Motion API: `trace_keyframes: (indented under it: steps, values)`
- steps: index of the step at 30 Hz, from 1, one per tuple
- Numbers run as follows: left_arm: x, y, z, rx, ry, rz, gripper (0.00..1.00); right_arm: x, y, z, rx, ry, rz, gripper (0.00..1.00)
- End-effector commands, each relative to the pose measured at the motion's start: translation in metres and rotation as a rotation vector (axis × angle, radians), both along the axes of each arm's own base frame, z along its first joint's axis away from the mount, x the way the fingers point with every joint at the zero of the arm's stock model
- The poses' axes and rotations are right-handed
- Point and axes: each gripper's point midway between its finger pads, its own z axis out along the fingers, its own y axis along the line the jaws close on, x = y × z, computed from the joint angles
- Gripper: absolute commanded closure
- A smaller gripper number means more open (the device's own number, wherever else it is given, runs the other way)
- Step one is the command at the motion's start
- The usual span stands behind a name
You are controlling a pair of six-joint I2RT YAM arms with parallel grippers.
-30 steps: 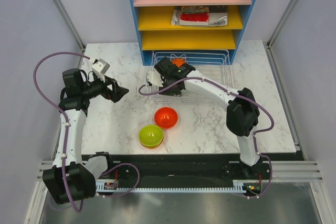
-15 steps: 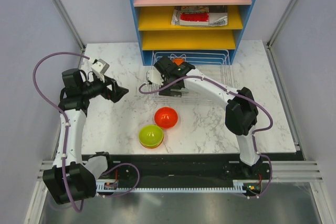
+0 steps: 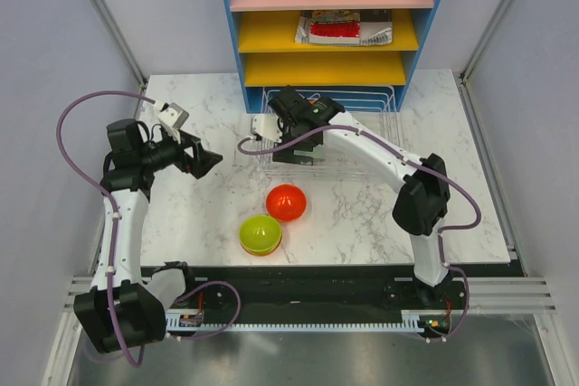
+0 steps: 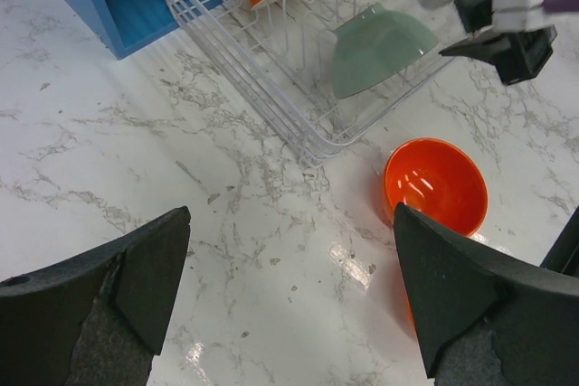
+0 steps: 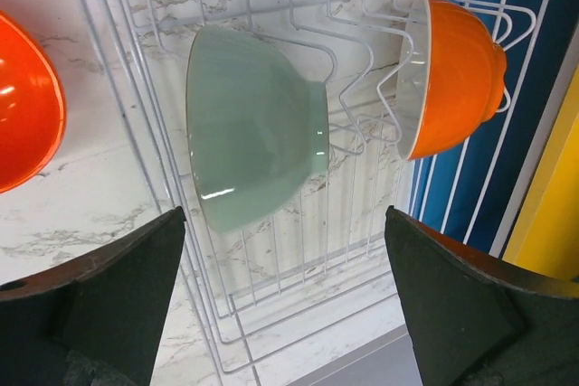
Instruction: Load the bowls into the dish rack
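Observation:
The white wire dish rack (image 3: pixel 362 124) stands before the blue shelf. A mint bowl (image 5: pixel 253 128) leans on edge between its prongs near the rack's left end. An orange bowl (image 5: pixel 448 74) stands on edge further back. My right gripper (image 5: pixel 285 219) hovers open above the mint bowl, touching nothing; in the top view that gripper (image 3: pixel 291 146) hides most of both racked bowls. On the table lie a red bowl (image 3: pixel 287 202) and a lime green bowl (image 3: pixel 260 234) with an orange rim under it. My left gripper (image 4: pixel 291 223) is open and empty over bare marble, left of the red bowl (image 4: pixel 436 185).
The blue shelf unit (image 3: pixel 330 20) with pink and yellow shelves rises right behind the rack. Grey walls close in both table sides. The right arm's forearm (image 3: pixel 380 155) crosses over the rack.
The right gripper has shifted slightly toward the shelf over the rack's left end and now covers the orange bowl in the top view. The left arm and table bowls have not moved.

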Motion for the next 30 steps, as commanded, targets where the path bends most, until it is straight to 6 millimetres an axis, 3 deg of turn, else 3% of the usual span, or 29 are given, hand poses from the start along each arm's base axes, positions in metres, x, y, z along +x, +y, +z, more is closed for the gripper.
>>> trace_keyframes:
  steps: [1,6,7,8,10,13,14,17,25,30]
  values:
    - [-0.014,-0.01,-0.02,-0.012,0.03,-0.111,0.0,-0.021,-0.002,0.065,0.172,-0.037,-0.001,0.02]
    - [-0.019,-0.013,-0.046,0.038,0.043,-0.179,0.0,-0.035,0.004,0.112,0.426,-0.062,-0.064,0.02]
    - [-0.019,-0.014,-0.053,0.045,0.066,-0.192,0.0,-0.04,-0.001,0.133,0.487,-0.094,-0.075,0.02]
    - [-0.023,-0.021,-0.058,0.06,0.079,-0.228,0.0,-0.044,-0.005,0.133,0.505,-0.092,-0.09,0.02]
    - [-0.023,-0.025,-0.07,0.105,0.107,-0.238,0.0,-0.051,-0.006,0.154,0.606,-0.103,-0.099,0.02]
    - [-0.031,-0.051,-0.089,0.178,0.149,-0.319,0.0,-0.054,-0.018,0.159,0.649,-0.094,-0.115,0.02]
    - [-0.038,-0.068,-0.094,0.192,0.169,-0.371,0.0,-0.052,-0.025,0.153,0.641,-0.089,-0.132,0.02]
    - [-0.042,-0.088,-0.104,0.253,0.197,-0.409,0.0,-0.053,-0.037,0.148,0.633,-0.096,-0.146,0.02]
    - [-0.02,-0.101,-0.129,0.351,0.268,-0.358,0.0,-0.067,-0.063,0.146,0.659,-0.094,-0.157,0.02]
    - [-0.018,-0.117,-0.141,0.406,0.27,-0.362,0.0,-0.071,-0.073,0.136,0.66,-0.076,-0.166,0.02]
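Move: The red bowl lies about 18 cm to the left hand's right, some 5 cm nearer the base and 20 cm below; the green bowl stack sits about 12 cm right and 13 cm back, and the grey-green bowl in the rack about 24 cm right and 9 cm ahead. From the right hand, the grey-green bowl is roughly 8 cm below and 2 cm ahead, the orange bowl some 13 cm ahead, and the red bowl about 11 cm back and 5 cm left. Towards the red bowl comes the open left hand, down about 15 cm and roughly 10 cm to the right with a little back, its fingers turning steeper down and clockwise. From above the already released grey-green bowl the right hand, also open, rises some 16 cm while drawing back, then shifts about 7 cm right overall and sinks 5 cm, fingertips swinging up to the left by some 30 degrees. ##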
